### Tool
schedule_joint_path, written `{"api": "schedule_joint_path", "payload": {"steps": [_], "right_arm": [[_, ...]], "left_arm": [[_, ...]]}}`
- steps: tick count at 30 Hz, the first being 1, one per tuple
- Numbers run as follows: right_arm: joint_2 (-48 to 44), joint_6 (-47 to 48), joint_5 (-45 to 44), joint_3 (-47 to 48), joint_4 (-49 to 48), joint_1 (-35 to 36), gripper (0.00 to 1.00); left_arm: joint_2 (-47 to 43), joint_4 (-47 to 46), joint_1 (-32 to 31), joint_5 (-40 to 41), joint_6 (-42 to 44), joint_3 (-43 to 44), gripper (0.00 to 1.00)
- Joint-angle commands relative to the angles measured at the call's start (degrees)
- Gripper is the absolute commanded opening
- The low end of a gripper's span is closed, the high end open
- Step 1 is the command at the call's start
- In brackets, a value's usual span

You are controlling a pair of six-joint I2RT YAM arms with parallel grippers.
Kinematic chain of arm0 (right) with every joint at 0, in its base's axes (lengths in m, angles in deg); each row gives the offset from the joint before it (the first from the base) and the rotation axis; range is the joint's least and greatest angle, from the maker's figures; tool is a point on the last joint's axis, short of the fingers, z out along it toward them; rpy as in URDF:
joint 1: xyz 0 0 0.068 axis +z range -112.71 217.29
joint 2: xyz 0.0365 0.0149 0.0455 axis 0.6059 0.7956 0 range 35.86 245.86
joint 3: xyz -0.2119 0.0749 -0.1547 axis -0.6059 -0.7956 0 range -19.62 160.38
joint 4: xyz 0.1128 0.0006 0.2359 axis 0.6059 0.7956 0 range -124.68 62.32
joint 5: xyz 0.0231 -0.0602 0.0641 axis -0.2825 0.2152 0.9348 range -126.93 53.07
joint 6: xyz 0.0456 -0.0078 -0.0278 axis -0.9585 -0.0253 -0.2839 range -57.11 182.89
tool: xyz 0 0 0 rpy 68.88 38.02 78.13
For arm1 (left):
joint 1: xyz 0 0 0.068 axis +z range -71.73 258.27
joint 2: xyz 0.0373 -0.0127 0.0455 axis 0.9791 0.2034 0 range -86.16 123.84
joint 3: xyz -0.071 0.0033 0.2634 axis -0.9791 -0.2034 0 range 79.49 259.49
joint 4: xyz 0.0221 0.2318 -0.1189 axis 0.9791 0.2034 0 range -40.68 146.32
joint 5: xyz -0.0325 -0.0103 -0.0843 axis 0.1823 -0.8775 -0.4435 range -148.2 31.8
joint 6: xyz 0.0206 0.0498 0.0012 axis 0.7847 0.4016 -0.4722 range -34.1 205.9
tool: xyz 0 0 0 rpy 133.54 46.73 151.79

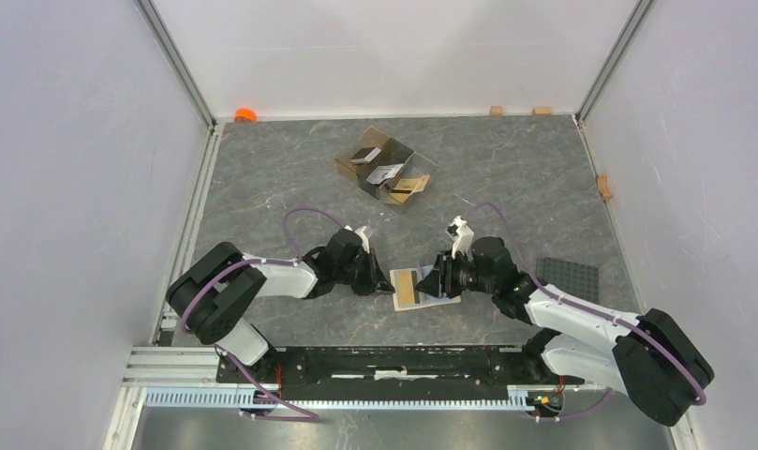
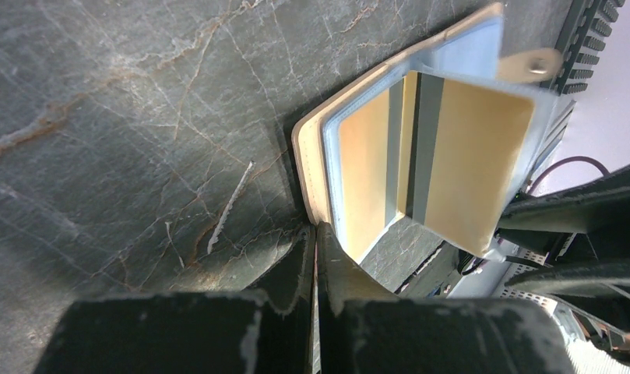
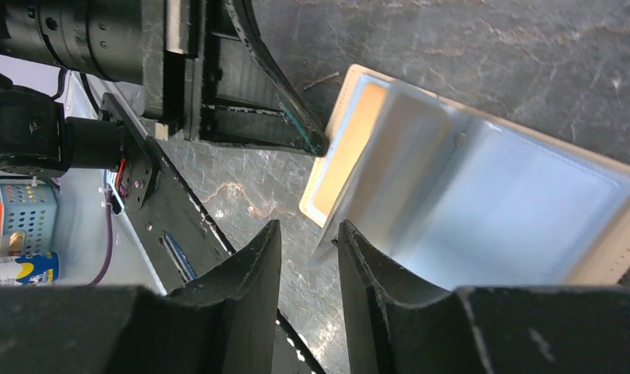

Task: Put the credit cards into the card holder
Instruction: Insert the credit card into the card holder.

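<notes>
The tan card holder (image 1: 422, 292) lies open on the table between my two grippers, its light blue pockets (image 3: 514, 195) facing up. An orange-gold credit card (image 2: 366, 171) with a dark stripe sits in its left pocket, and a raised blue leaf holds no card. My left gripper (image 2: 315, 231) is shut, its tips pressed against the holder's tan edge (image 2: 315, 164). My right gripper (image 3: 307, 238) is open at the raised leaf's lower corner (image 3: 331, 245), which rests against one finger. More credit cards (image 1: 386, 172) lie in the clear box.
The clear brown-tinted divided box (image 1: 351, 171) stands at the back centre of the table. A black studded plate (image 1: 567, 277) lies behind my right arm. Small wooden blocks (image 1: 604, 185) and an orange object (image 1: 245, 114) sit by the walls.
</notes>
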Motion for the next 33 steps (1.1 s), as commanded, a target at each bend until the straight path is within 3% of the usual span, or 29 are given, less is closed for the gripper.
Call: {"api": "schedule_joint_path", "payload": {"steps": [1,10,15,20,23,25,29,33], "right_arm": [[1.24,4.06,-4.08,4.87,3.04,2.5,0.38],[5.88,5.5,-6.16,6.89,3.61,5.88,0.39],[5.88,6.62,-5.29,8.77,4.76,6.74,0.44],[1.61,12.5,-13.34,15.84,17.08,6.57,0.57],[0.38,16.19,-18.2,20.15,24.3,5.02,0.66],[-0.38,18.13,-19.03,22.15,26.84,2.4,0.71],[-1.95,21.91,-18.93,23.49,28.7,-4.51,0.81],[-2.68,23.64,-19.09,24.61,29.78,-10.63,0.85]], "left_arm": [[0.53,3.3,-0.28,1.97,3.2,-1.18,0.04],[-0.34,3.29,-0.28,2.51,3.12,-1.34,0.1],[-7.26,7.54,-0.28,5.4,4.04,-1.3,0.32],[-18.0,21.71,-0.13,11.01,8.87,3.36,0.7],[-22.19,30.8,0.41,13.3,13.94,9.12,0.92],[-22.57,35.56,1.22,13.75,19.19,14.19,1.0],[-15.62,46.18,2.07,14.23,29.56,30.01,1.0],[-6.16,52.54,2.39,15.93,36.9,44.26,1.0]]}}
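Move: The right gripper, partly open, has its fingertips at the raised card page, whose middle lies about 1 cm left and 3 cm below; the card holder's middle is straight below, roughly 6 cm down, its strap some 8 cm right and 2 cm ahead. From the shut left gripper, at the holder's left edge, the page is about 5 cm right and 3 cm higher, the holder's middle 6 cm right, and the card box some 29 cm ahead, 2 cm left. Push the raised card page over to the left with the right fingers, easing left and about 2 cm down onto the holder's left half, then open wider and draw off up, forward and right, each some 7 to 10 cm. Meanwhile keep the left fingertips at the holder's left edge, then open them fully and lift about 17 cm, swinging 7 cm forward late in the rise. ##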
